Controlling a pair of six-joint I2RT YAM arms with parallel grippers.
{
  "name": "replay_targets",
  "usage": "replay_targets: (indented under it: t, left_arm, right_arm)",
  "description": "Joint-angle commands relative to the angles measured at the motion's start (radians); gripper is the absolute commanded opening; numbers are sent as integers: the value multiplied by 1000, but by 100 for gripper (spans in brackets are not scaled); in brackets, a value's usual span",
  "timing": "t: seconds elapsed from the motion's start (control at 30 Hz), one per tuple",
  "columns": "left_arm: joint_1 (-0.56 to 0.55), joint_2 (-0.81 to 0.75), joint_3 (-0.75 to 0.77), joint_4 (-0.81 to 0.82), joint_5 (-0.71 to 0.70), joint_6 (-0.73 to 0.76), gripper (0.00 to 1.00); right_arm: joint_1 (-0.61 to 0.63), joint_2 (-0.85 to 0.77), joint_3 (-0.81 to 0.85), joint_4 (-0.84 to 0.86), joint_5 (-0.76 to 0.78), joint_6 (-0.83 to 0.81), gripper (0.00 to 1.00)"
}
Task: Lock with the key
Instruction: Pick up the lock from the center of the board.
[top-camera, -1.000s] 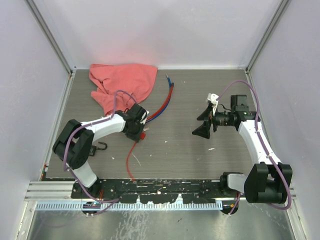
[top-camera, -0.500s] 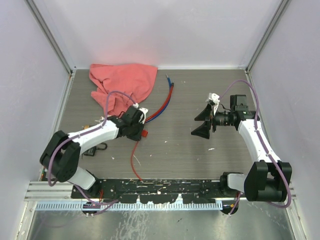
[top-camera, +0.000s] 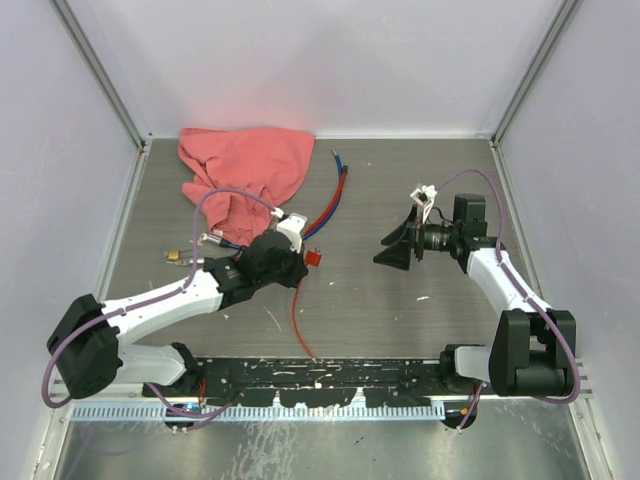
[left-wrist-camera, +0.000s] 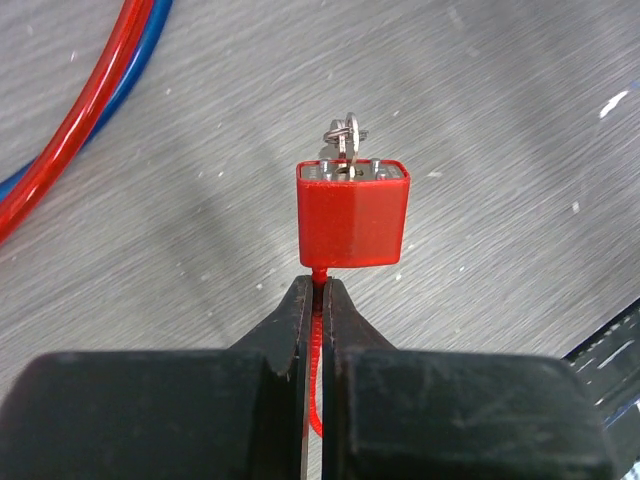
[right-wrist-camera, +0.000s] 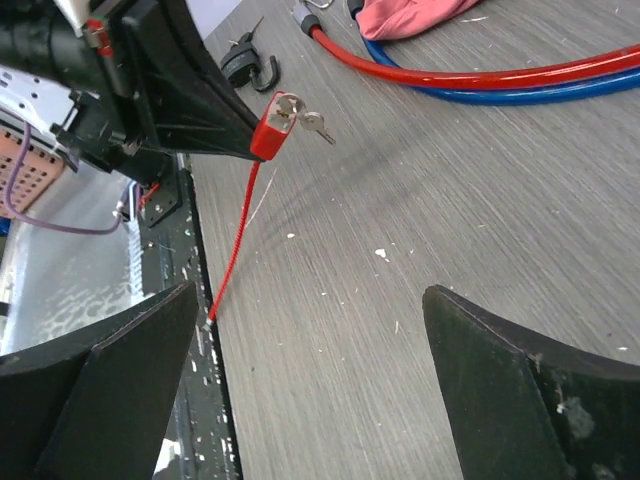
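Note:
A small red padlock hangs just past the tips of my left gripper, which is shut on the lock's thin red cable right behind the body. A silver key on a ring sticks out of the lock's far face. From above, the lock is held over the table left of centre, and its cable trails toward the front rail. My right gripper is open, a hand's width right of the lock, facing it. Its wrist view shows the lock and key ahead, nothing between its jaws.
A pink cloth lies at the back left. Thick red and blue cables run beside it. A black hook lies behind the left arm, and a small brass piece is at the left. The black rail borders the front.
My left arm has stretched to the right, carrying the lock toward the table's middle with the cable trailing after it. The right gripper has shifted slightly left, still open.

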Motion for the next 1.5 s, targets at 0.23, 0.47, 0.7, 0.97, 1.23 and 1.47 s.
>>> replay_targets:
  t: [0.23, 0.47, 0.7, 0.97, 1.23, 1.47]
  left_arm:
    - [-160, 42, 29, 290, -265, -44, 0]
    - [-218, 95, 85, 311, -342, -46, 0]
    - [-245, 118, 112, 323, -389, -65, 0]
    - [-247, 135, 137, 302, -404, -74, 0]
    - [-247, 142, 138, 306, -379, -88, 0]
    - [-247, 139, 133, 311, -359, -97, 0]
  right_arm:
    - [139, 28, -8, 515, 196, 607, 95]
    - [228, 40, -59, 607, 290, 696, 87]
    - [271, 53, -82, 603, 343, 703, 70]
    - [317, 56, -91, 619, 333, 705, 50]
    - [353, 73, -86, 629, 324, 707, 39]
    - [357, 76, -73, 627, 302, 707, 10]
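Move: The red lock, keys in it, stands at the left fingertips, which already pinch its red cable just under the body: about 2 cm ahead, 2 cm right and 1 cm above that hand. The open right fingers wait some 18 cm to the left hand's right, 2 cm ahead and 5 cm higher. From the right hand the lock lies about 16 cm left, level fore-and-aft, 4 cm below; the red and blue hoses' middle is some 12 cm ahead, 20 cm left and 15 cm down. The left hand keeps its pinch on the cable and carries the lock about 7 cm right and some 3 cm up towards the right gripper, its fingertips tilting up a little over 10 degrees, then holds it nearly still for the last half second. The right hand comes about 9 cm left to meet it, swinging a couple of centimetres forward and mostly back again while it rolls some 15 degrees about its fingers, and its wide-open fingers draw in around the sides of the lock body and begin to grip it, the closing effort rising at the end. ##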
